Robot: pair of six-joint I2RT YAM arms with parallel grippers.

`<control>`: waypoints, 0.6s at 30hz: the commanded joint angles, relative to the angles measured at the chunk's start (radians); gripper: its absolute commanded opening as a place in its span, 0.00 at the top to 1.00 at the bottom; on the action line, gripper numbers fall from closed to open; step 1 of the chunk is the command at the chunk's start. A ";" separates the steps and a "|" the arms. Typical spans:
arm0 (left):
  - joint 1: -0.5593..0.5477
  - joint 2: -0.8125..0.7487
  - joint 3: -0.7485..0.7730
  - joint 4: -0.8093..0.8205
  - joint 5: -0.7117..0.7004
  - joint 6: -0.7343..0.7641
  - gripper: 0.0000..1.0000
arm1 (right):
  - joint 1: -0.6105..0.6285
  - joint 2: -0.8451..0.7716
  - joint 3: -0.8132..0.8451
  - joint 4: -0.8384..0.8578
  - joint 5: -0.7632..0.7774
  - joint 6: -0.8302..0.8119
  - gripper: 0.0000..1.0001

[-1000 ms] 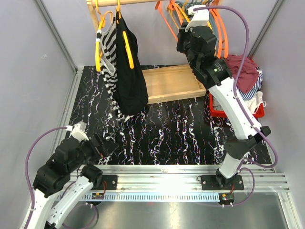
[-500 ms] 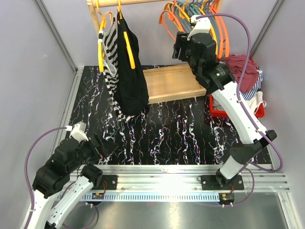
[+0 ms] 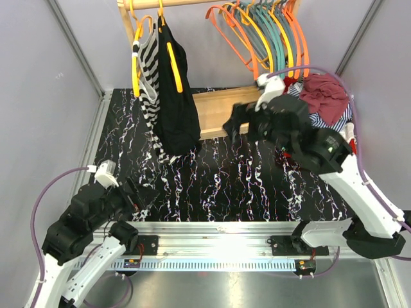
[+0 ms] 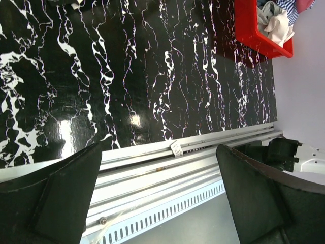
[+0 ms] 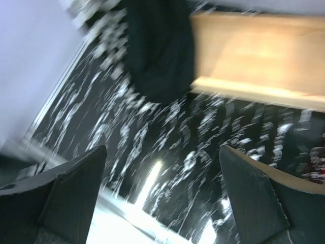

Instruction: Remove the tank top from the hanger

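A black tank top (image 3: pixel 176 109) hangs on a yellow hanger (image 3: pixel 173 67) from the wooden rail at the back left. A black-and-white striped tank top (image 3: pixel 148 83) hangs right beside it on another yellow hanger (image 3: pixel 135 64). My right gripper (image 3: pixel 233 124) hovers open over the wooden base, to the right of the black top and apart from it. In the blurred right wrist view, the gripper (image 5: pixel 162 203) is empty and the black top's (image 5: pixel 160 51) hem shows ahead. My left gripper (image 3: pixel 138 192) hovers at the near left. Its fingers (image 4: pixel 61 193) are spread and empty.
Several empty orange and teal hangers (image 3: pixel 263 32) hang at the right end of the rail. A red bin (image 3: pixel 350 149) heaped with clothes stands at the right, also in the left wrist view (image 4: pixel 259 30). The wooden rack base (image 3: pixel 221 109) lies at the back of the marbled black tabletop (image 3: pixel 218 179).
My right gripper has opened and come down from the empty hangers at the rail to well above the wooden base. The left arm has not moved.
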 commanded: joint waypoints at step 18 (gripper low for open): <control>-0.004 0.003 0.095 0.018 -0.032 0.044 0.01 | 0.161 0.818 0.914 0.206 0.310 -0.251 0.00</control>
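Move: The black tank top on its yellow hanger hangs about 17 cm ahead of the right hand, 16 cm to its left and roughly 5 cm lower. The grey striped top hangs some 7 cm left of it, level with it; the empty hangers bunch about 17 cm ahead of the right hand, 5 cm to its right and 3 cm above. From the left hand the black top is roughly 30 cm ahead, 10 cm right and 13 cm up. After edging back, the open right hand sweeps left about 18 cm and forward towards the black tank top. ##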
